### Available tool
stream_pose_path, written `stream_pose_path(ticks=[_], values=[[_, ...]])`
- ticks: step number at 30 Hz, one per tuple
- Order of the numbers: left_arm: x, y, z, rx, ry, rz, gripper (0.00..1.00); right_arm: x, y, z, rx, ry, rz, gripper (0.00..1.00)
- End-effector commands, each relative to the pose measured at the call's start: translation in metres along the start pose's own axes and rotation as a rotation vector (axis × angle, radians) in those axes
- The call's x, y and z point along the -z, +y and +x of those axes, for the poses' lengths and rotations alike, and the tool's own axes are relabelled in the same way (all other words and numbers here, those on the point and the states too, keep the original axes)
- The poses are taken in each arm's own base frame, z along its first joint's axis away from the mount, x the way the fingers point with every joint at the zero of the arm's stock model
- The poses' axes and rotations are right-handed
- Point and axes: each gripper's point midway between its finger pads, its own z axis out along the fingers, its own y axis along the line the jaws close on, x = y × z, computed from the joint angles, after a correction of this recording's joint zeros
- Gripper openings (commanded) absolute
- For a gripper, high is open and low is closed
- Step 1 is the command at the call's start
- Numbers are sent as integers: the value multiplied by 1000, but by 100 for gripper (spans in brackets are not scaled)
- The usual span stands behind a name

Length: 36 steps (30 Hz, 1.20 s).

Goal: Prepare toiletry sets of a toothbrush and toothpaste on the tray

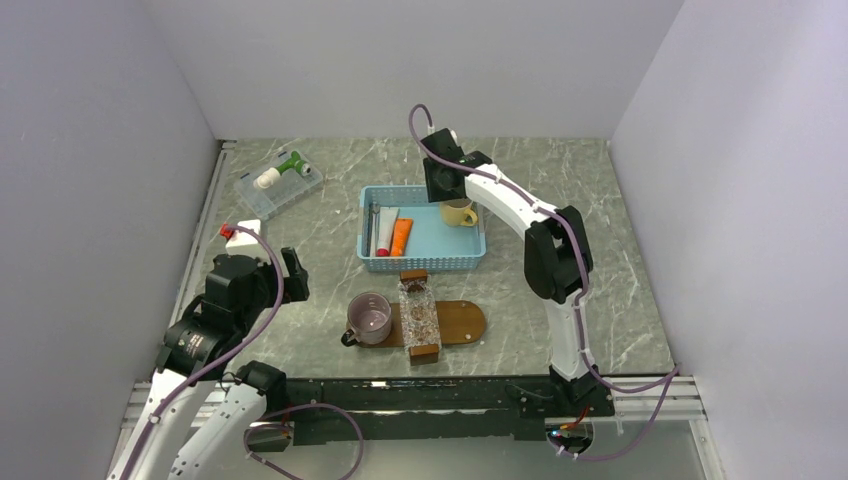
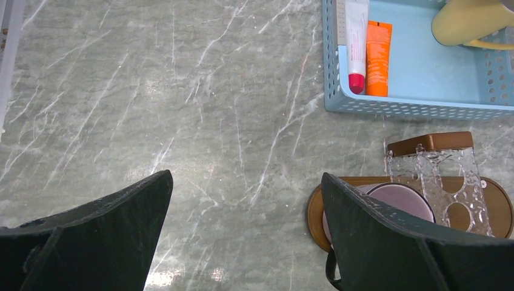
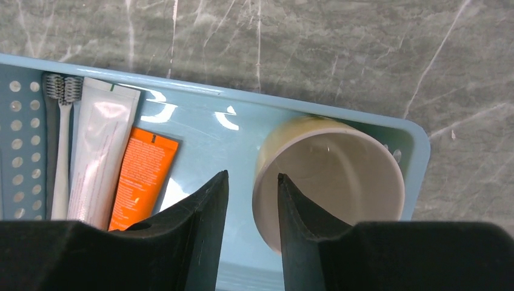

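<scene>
The orange toothpaste tube (image 1: 401, 237) lies in the light-blue basket (image 1: 420, 264), next to a white tube with a red cap (image 1: 385, 232) and pale toothbrushes (image 1: 371, 228). In the right wrist view the toothbrushes (image 3: 60, 151) lie left of the white tube (image 3: 100, 151) and the orange tube (image 3: 142, 179). My right gripper (image 1: 443, 185) (image 3: 251, 179) hangs over the basket with a narrow gap, its jaws astride the left rim of a yellow cup (image 3: 333, 176). My left gripper (image 1: 290, 275) (image 2: 245, 182) is wide open and empty over bare table. The brown tray (image 1: 465, 322) (image 2: 315, 209) lies in front of the basket.
A purple mug (image 1: 370, 318) and a clear glass holder (image 1: 419, 315) stand on the tray. A clear plastic box (image 1: 278, 180) with a green and white item sits at the back left. Grey walls close in both sides and the back.
</scene>
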Motion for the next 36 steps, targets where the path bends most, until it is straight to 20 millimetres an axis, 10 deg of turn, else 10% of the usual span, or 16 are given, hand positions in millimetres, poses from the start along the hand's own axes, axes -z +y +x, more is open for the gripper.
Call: stream_pose_path(ticks=[1, 20, 36], values=[[-2, -4, -9, -2, -27, 14, 99, 3, 0, -13, 7, -16, -3, 37], [0, -2, -10, 5, -36, 9, 99, 13, -7, -16, -2, -14, 32, 0], [1, -1, -10, 15, -41, 7, 99, 122, -2, -57, -16, -247, -71, 0]])
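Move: The yellow mug stands in the blue basket with its middle about 4 cm right of the right gripper, level fore and aft, some 3 cm below; its left rim already lies between the open fingers. The orange tube lies roughly 8 cm left and 5 cm back of this gripper, the white tube about 11 cm left and 4 cm back, both some 6 cm lower. From the left gripper the mug is about 27 cm ahead, 34 cm right and 13 cm below. Settle the right gripper about 1 cm down over the yellow mug's left wall and close the fingers from less than half open to nearly shut, pinching the wall with one finger inside and one outside. Hold there briefly, then lift some 5 cm, faster and faster, while drawing back about 3 cm towards the base. ##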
